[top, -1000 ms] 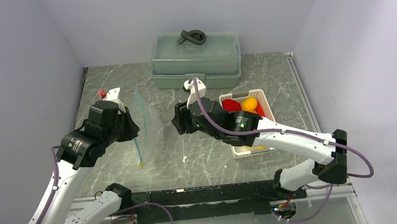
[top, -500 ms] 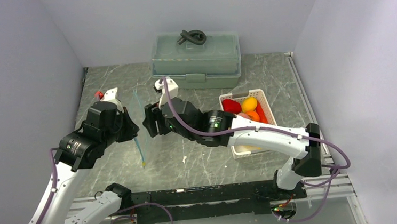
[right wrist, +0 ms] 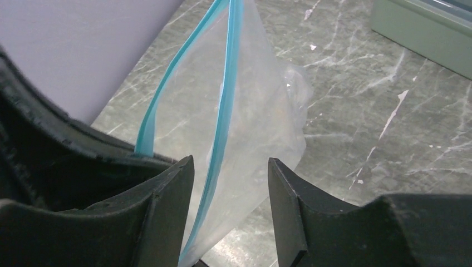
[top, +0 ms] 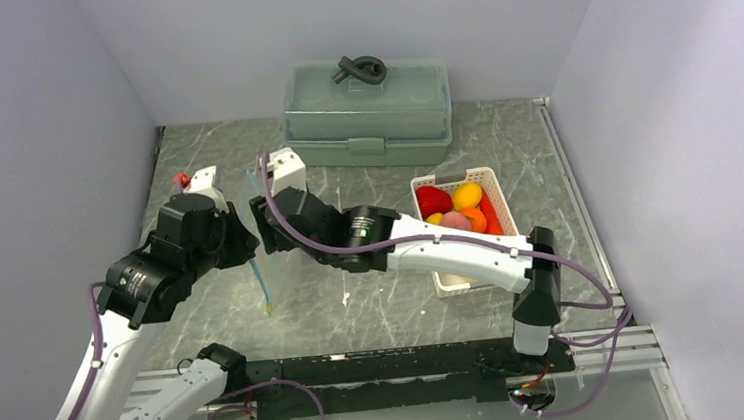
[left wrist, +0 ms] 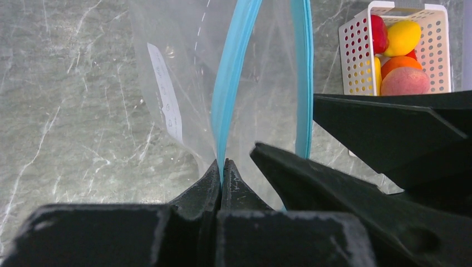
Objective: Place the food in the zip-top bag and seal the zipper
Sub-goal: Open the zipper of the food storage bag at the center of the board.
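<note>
The clear zip-top bag (left wrist: 261,94) hangs with its mouth parted over the table's left side. My left gripper (left wrist: 222,169) is shut on one lip of the teal zipper (left wrist: 231,83). Seen from above, the left gripper (top: 243,244) and right gripper (top: 263,231) stand close together at the bag. My right gripper (right wrist: 230,167) is open, and its fingers straddle the zipper's other lip (right wrist: 225,111) without pinching it. The food (top: 453,209) lies in the white basket (top: 489,175) at the right: red, yellow, orange and pinkish pieces (left wrist: 401,55).
A grey-green lidded box (top: 366,110) with a black handle stands at the back centre, just behind the right wrist. Walls close in on the left, back and right. The right forearm stretches across the table's middle from the basket side.
The right arm has swung left from beside the basket to the bag, and its open jaws now stand round the free lip. The left gripper has kept its hold, nearly still.
</note>
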Available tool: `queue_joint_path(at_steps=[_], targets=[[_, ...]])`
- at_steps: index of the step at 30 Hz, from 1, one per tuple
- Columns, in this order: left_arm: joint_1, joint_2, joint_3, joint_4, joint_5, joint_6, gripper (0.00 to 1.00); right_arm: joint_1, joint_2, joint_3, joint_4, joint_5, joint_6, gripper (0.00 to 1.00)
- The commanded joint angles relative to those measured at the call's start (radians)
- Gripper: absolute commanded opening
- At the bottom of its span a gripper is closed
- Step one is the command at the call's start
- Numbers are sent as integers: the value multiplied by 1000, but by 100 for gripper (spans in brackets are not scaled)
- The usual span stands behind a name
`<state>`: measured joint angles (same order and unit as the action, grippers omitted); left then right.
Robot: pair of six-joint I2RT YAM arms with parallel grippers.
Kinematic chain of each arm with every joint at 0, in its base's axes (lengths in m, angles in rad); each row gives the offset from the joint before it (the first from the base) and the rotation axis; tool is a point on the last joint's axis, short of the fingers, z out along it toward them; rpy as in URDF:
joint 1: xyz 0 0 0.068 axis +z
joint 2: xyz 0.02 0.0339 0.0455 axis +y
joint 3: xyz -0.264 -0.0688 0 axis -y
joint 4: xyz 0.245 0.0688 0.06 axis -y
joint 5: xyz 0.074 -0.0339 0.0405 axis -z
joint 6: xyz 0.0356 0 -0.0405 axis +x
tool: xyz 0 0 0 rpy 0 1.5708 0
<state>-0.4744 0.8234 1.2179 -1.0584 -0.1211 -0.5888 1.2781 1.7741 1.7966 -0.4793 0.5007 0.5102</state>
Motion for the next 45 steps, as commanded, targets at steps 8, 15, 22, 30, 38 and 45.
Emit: queue_joint_path(at_steps=[8,15,22,30,38,45], targets=[[3,4,46,-3,-56,2,0,7,90,118,-101,134,-34,31],[3,34,100,-77,-100,32,0,6,69,78,-107,191,-42,0],[3,81,161,-164,-119,61,0,4,52,31,-123,279,-48,0],[3,135,190,-226,-156,96,0,-18,5,-76,-154,376,-29,0],[3,200,220,-275,-196,123,0,-74,-93,-249,-120,353,13,0],[-7,258,267,-280,-243,131,0,-94,-142,-327,-87,314,26,0]])
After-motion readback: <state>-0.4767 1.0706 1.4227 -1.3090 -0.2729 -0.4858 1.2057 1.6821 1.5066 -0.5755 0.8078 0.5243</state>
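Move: The right hand, half open, has the bag's free zipper lip already running between its fingers; the part to pinch lies about 1 cm ahead and 2 cm below. The other lip, in the left fingers, is some 2 cm left and 2 cm back of the right hand. The food basket stands roughly 40 cm right and 5 cm ahead, the green box 20 cm right and 30 cm ahead, both 20 cm or more below. From the left hand the free lip is about 2 cm ahead, 3 cm right, level. The right hand sinks about 3 cm and eases forward along the free zipper lip while its fingers shut and pinch it, then draws that lip some 10 cm to the right towards the food basket, still sinking and edging forward as it turns clockwise roughly 20 degrees. The left hand keeps its pinch on the opposite lip and gives way about 3 cm to the left, rolling its left side up and tipping a little downward, so the two lips are pulled apart. ##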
